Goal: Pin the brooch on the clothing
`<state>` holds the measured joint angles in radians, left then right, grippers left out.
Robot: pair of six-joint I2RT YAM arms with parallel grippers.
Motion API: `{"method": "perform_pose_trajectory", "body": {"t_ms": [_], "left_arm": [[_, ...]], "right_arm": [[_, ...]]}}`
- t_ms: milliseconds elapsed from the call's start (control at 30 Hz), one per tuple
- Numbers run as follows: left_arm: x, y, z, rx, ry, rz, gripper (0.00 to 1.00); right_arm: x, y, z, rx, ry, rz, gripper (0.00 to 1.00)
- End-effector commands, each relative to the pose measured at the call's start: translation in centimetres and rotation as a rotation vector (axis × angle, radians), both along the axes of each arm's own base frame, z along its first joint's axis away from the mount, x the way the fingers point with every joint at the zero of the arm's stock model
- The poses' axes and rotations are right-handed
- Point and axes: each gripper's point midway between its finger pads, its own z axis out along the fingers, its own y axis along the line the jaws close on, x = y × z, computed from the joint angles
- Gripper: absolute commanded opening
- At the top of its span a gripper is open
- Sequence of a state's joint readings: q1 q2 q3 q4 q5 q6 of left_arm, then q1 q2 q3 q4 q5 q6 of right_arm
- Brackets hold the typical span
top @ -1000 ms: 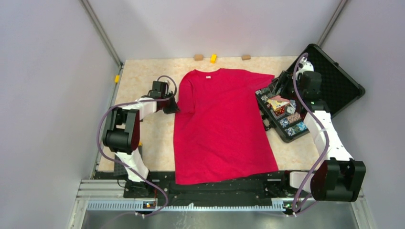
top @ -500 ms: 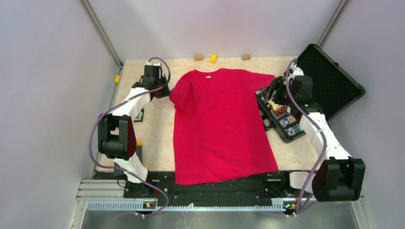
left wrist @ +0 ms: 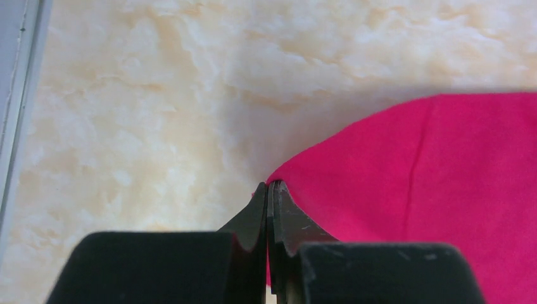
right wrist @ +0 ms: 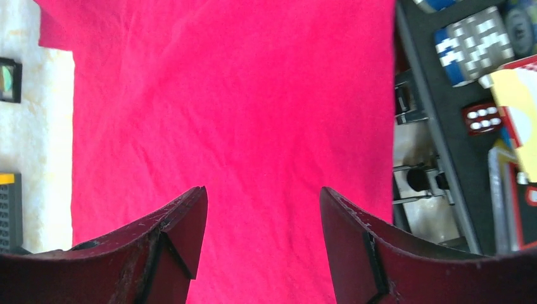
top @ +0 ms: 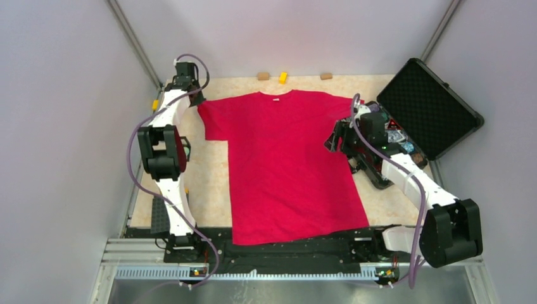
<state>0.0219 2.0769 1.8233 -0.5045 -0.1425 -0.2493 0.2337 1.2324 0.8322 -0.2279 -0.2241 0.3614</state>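
The clothing [top: 285,164], a red T-shirt, lies flat in the middle of the table with its collar at the far side. My left gripper [top: 193,96] is near the far left corner, shut on the tip of the left sleeve [left wrist: 443,190], which is pulled out straight; the jaws pinch the fabric edge [left wrist: 268,187]. My right gripper [top: 334,140] hovers open over the shirt's right side [right wrist: 240,95], beside the case, with nothing between its fingers [right wrist: 263,190]. I cannot pick out the brooch in any view.
An open black case [top: 430,107] stands at the right, its tray [right wrist: 456,158] full of colourful trinkets right beside the shirt's edge. Small tan [top: 263,76] and yellow [top: 283,76] blocks lie along the far edge. Walls close in left and right.
The left gripper has moved toward the far left corner, drawing the sleeve out flat. The right gripper has swung left from over the case to above the shirt's right side.
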Motion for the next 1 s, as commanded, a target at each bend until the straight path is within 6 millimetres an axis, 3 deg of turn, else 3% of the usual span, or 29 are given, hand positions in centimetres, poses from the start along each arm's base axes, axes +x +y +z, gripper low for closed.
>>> {"method": "perform_pose_trajectory", "body": {"t_ms": [0,200,367,467,533,600,667,833,967], "left_arm": [[1.1,3.7,-1.3,0.073,0.053,0.040,0.00],[2.6,6.4,-2.4,0.100,0.060,0.071,0.00],[3.5,7.1,-2.8,0.120,0.054,0.054,0.00],[3.5,7.5,-2.4,0.139,0.056,0.058,0.16],[3.3,7.5,-1.7,0.140,0.047,0.058,0.34],[3.2,7.3,-0.1,0.135,0.019,0.056,0.50],[3.0,6.9,2.1,0.122,-0.024,0.045,0.58],[1.1,5.6,9.5,0.073,-0.176,0.038,0.68],[-2.5,4.3,15.1,0.023,-0.278,0.032,0.70]], "right_arm": [[-0.1,1.5,-0.4,-0.022,0.006,-0.002,0.66],[-0.2,2.2,-1.9,-0.058,0.029,-0.021,0.66],[0.1,2.0,-2.0,-0.085,0.020,-0.040,0.66],[0.2,1.8,-1.7,-0.098,0.006,-0.055,0.67],[0.2,1.7,-1.3,-0.097,-0.008,-0.060,0.68],[0.2,1.4,-1.0,-0.105,-0.020,-0.073,0.69],[0.1,1.1,-0.6,-0.115,-0.031,-0.083,0.69],[-0.2,0.2,1.2,-0.130,-0.078,-0.107,0.69],[-0.5,-0.7,3.7,-0.143,-0.146,-0.133,0.71]]}}
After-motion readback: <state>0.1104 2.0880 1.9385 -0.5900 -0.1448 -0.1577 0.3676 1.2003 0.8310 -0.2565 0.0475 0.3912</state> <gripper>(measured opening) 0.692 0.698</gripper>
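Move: The sleeve corner pinched in my left fingers is bound for bare table about 6 cm left, 2 cm ahead and 6 cm below my left hand. At that same table level, the open black box is some 18 cm back and 9 cm left of that hand, and the shirt's collar 7 cm ahead and 31 cm right. From my right hand the landing spot is about 60 cm left and 20 cm ahead. My left hand draws the sleeve corner outward about 6 cm to the left and some 5 cm down to the table, opens its fingers there to let go, then climbs about 8 cm straight off the cloth, easing back slightly. My open right hand dips a little left and down over the shirt, then returns, turning slightly clockwise. ##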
